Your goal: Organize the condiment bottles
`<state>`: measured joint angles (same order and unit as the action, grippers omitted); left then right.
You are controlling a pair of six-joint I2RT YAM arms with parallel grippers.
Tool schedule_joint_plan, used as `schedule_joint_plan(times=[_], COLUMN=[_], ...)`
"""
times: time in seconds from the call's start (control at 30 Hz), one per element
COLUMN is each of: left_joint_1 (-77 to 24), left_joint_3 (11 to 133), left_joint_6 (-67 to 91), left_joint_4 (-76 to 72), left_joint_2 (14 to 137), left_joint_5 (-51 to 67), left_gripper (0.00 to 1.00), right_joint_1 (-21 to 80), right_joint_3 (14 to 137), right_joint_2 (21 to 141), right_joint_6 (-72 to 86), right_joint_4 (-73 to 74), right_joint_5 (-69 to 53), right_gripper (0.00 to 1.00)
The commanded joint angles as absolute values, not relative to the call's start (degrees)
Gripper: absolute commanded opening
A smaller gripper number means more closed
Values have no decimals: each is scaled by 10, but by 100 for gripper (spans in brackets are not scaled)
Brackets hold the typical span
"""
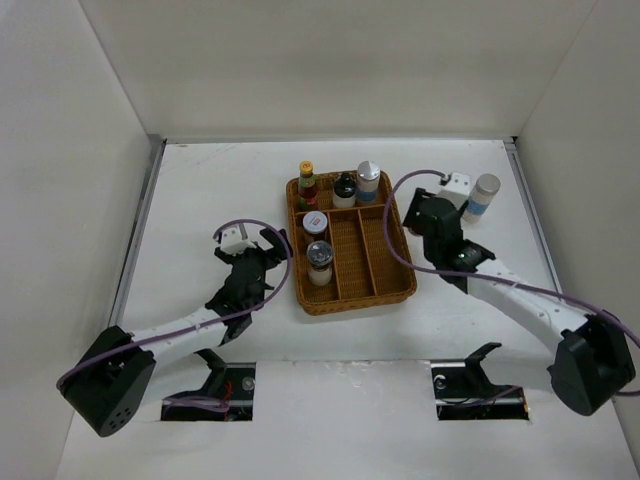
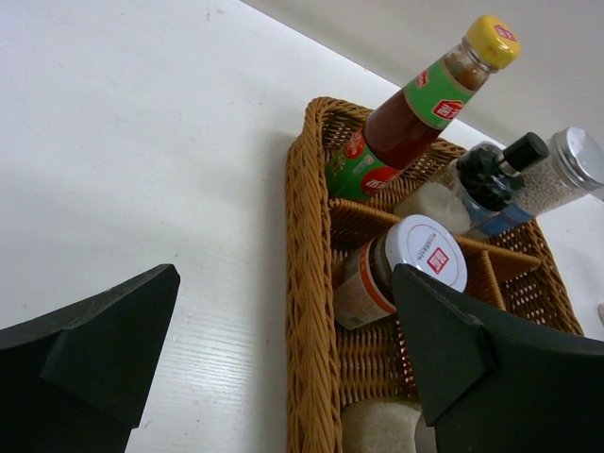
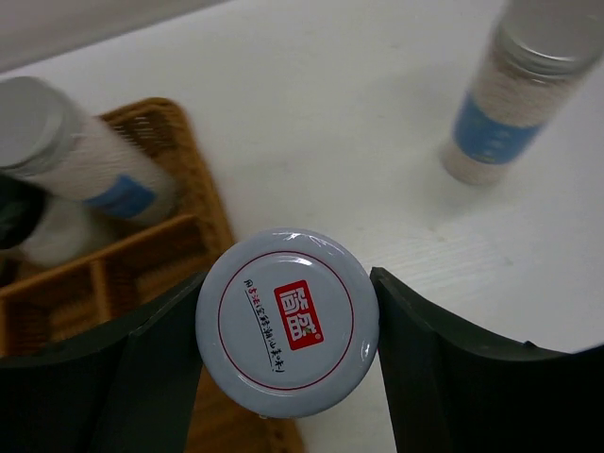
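Observation:
My right gripper (image 3: 285,326) is shut on a white-lidded jar (image 3: 288,321), one finger pressing each side of its lid, at the right edge of the wicker tray (image 3: 203,203). From above, that gripper (image 1: 415,215) hides the jar. A white cylinder with a blue band (image 1: 481,198) stands on the table to its right. In the tray's back row stand a yellow-capped red-green bottle (image 1: 306,185), a dark bottle (image 1: 345,188) and a grey-lidded shaker (image 1: 368,182). Another white-lidded jar (image 1: 315,224) and a clear shaker (image 1: 319,262) fill the left compartment. My left gripper (image 1: 265,262) is open, straddling the tray's left wall (image 2: 307,311).
The brown wicker tray (image 1: 375,270) sits mid-table, its two long right compartments bare. White walls enclose the table on three sides. Two cut-outs lie at the near edge by the arm bases.

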<state>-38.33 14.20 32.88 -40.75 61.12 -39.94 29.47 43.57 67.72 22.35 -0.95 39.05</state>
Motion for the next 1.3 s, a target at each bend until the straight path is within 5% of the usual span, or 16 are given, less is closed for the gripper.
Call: schedule_joint_plan(times=[0.0, 0.23, 0.7, 0.93, 1.07, 1.27], left_joint_1=[-374, -357, -356, -355, -356, -359], left_joint_3=[134, 123, 127, 125, 124, 124], left_joint_6=[338, 343, 345, 346, 346, 350], left_joint_4=[-442, -443, -452, -456, -457, -458], left_joint_2=[608, 594, 613, 611, 606, 609], left_joint_5=[-396, -395, -381, -377, -374, -370], left_gripper=[100, 100, 100, 100, 100, 100], right_joint_1=[359, 392, 341, 341, 341, 293], right_joint_3=[517, 602, 570, 574, 575, 539], right_joint_2=[722, 845, 944, 961, 906, 773], right_joint_6=[216, 208, 213, 213, 202, 196], right_joint_4=[-89, -141, -197, -195, -175, -134], right_joint_5=[367, 327, 310, 319, 327, 355], right_gripper=[48, 47, 50, 69, 92, 96])
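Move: The right hand already holds the white-lidded jar above the table just right of the wicker box. The jar's place, the far end of the box's right-hand column, lies about 10 cm left, 7 cm ahead and 8 cm below. From this hand, the blue-banded shaker stands roughly 15 cm ahead and 14 cm left, the black-capped bottle 14 cm ahead and 20 cm left. The left hand has that place some 34 cm to its right and 6 cm ahead. Leftward and fast, the right hand carries the jar about 13 cm over the box's right rim, turning some 15 degrees counter-clockwise, then eases back right a little as it goes forward and sinks roughly 10 cm into the right-hand column, just short of the shaker. There the fingers open, let go of the jar, and the hand climbs about 10 cm straight off it. ##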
